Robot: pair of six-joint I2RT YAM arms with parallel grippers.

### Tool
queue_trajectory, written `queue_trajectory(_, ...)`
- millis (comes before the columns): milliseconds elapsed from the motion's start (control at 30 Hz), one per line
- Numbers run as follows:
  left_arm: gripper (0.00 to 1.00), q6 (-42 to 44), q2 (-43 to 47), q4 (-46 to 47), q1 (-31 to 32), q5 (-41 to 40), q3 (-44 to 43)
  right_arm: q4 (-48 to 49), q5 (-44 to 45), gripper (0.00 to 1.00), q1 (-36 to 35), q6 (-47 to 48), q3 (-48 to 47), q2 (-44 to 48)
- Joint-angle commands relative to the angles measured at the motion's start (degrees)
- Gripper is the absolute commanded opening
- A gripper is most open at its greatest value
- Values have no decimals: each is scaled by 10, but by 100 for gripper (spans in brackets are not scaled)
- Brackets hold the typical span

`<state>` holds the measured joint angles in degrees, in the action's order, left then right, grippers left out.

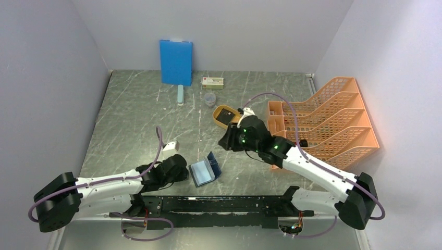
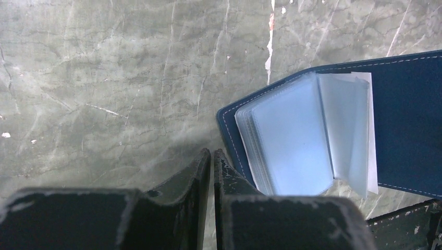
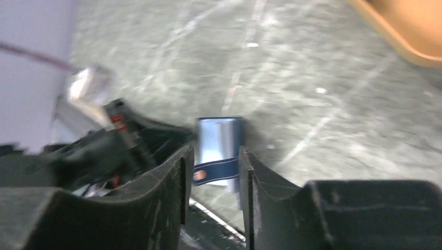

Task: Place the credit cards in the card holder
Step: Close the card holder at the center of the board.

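Note:
The card holder (image 1: 205,171) lies open on the table near the front, dark navy outside with pale clear sleeves (image 2: 292,138) inside. My left gripper (image 1: 182,171) rests just to its left, shut with nothing between the fingers (image 2: 212,156), one fingertip at the holder's near corner. My right gripper (image 1: 225,141) hangs above the table behind the holder. It is open and empty (image 3: 215,159), and the holder and its clasp tab (image 3: 219,169) show far off between the fingers. I cannot make out the credit cards for certain. A dark flat thing lies in the yellow-orange tray (image 1: 218,110).
A bright blue board (image 1: 175,61) leans on the back wall. In front of it are a small box (image 1: 212,81), a small cup (image 1: 209,99) and a pale blue stick (image 1: 180,95). An orange file rack (image 1: 326,120) fills the right side.

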<state>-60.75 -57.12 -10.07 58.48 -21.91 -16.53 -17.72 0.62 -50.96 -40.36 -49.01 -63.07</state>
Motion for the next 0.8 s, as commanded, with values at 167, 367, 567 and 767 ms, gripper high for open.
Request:
queue_trajectory(167, 14, 11, -41, 4, -6, -6, 6, 46, -16, 26, 54, 21, 103, -112)
queue_trajectory(367, 14, 26, -69, 26, -7, 8, -5, 113, -69, 25, 35, 14, 110, -154)
queue_trajectory(567, 14, 41, -98, 67, -7, 35, -10, 154, -117, 26, 11, -1, 121, -170)
queue_trajectory(767, 12, 44, -121, 80, -7, 51, -19, 175, -114, 26, -28, -25, 129, -186)
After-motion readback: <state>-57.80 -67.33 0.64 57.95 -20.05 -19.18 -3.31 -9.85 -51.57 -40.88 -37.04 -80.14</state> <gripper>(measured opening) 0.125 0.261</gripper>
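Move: The card holder's middle lies about 6 cm to the right hand's left, 5 cm back and 17 cm below; its half-raised cover flap is about 3 cm left, 3 cm back and 14 cm below that hand. The mustard tray is some 15 cm ahead of the right hand, 2 cm to its right and 17 cm below. From the left hand, low beside the near edge, the holder's middle is about 7 cm right, 1 cm ahead and 1 cm lower. The left fingertips push the card holder's left edge about 3 cm to the right and a little forward, staying low and nearly shut. The right hand drops about 15 cm while swinging 4–5 cm right, then sweeps some 6 cm left and slightly back to the outer face of the flap, tipping some 15 degrees further down as its fingers close partway. ##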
